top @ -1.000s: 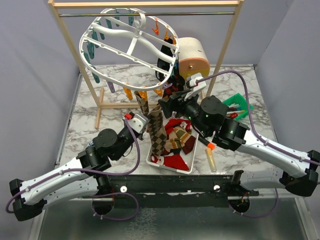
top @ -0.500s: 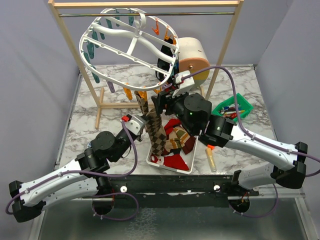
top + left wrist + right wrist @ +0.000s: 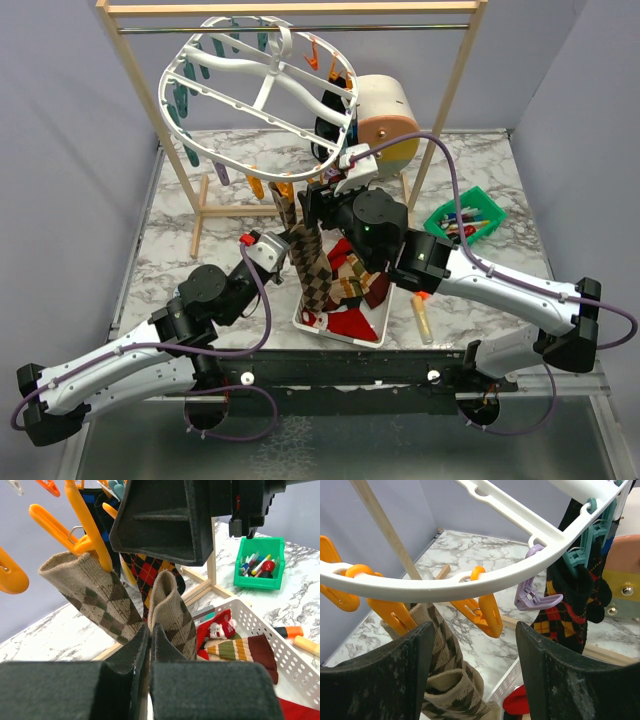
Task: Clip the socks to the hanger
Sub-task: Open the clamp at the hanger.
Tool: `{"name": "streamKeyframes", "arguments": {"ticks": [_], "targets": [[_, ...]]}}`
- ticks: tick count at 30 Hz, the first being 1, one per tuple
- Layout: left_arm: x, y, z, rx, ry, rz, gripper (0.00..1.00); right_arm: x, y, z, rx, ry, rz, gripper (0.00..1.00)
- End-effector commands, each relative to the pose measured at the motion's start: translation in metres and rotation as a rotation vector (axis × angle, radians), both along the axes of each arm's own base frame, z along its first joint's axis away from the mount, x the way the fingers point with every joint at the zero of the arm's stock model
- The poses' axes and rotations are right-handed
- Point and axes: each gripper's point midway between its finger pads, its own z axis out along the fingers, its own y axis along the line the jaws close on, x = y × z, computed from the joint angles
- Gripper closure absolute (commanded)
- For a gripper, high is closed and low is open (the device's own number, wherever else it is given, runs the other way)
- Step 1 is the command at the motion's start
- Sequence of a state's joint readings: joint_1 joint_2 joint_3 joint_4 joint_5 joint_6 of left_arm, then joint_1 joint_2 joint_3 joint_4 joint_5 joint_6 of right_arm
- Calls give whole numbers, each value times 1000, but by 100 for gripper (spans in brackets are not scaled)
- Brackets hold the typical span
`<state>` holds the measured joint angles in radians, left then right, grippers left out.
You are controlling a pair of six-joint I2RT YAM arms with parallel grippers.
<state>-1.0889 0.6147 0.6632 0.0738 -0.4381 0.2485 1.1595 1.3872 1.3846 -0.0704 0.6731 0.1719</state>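
The white oval hanger hangs tilted from the rod, and its rim crosses the right wrist view. One tan argyle sock hangs from an orange clip. My left gripper is shut on a second tan argyle sock, held upright above the basket. My right gripper is open just under the rim, with a free orange clip hanging between its fingers and touching neither. A black and red argyle sock hangs from teal clips.
A white basket below holds red and striped socks. The wooden rack stands behind, with a beige roll beside it. A green bin of pens sits right. An orange marker and a yellow stick lie by the basket.
My right arm has swung left and forward, bringing its gripper under the hanger rim by the orange clips. The left gripper has stayed put with the tan sock.
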Motion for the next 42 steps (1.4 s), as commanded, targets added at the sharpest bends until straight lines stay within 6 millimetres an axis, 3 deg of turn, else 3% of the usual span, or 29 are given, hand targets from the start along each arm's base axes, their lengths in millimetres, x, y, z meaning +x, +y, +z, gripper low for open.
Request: {"name": "streamKeyframes", "arguments": {"ticks": [1, 24, 42], "targets": [[0, 2, 3, -17, -15, 14, 100, 5, 2, 18, 48, -37, -42, 30], [0, 2, 3, -18, -17, 11, 100, 15, 10, 27, 62, -52, -90, 35], [0, 3, 3, -17, -21, 13, 100, 15, 13, 30, 65, -52, -77, 56]]}}
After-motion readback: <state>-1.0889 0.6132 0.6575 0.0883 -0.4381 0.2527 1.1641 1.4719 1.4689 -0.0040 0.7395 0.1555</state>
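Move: The free orange clamp on the hanger's near rim is about 3 cm ahead of the right hand, 2 cm left and 2 cm up. The orange clamp holding the hung sock is some 6 cm farther left of it; the purple clamp is about 6 cm right of it and 3 cm farther out. From the left hand, pinching the loose sock's cuff, the free clamp is roughly 8 cm ahead, 4 cm right and 6 cm up. The right hand eases about 3 cm up, forward and left, closing its fingers partway around the free orange clamp. ##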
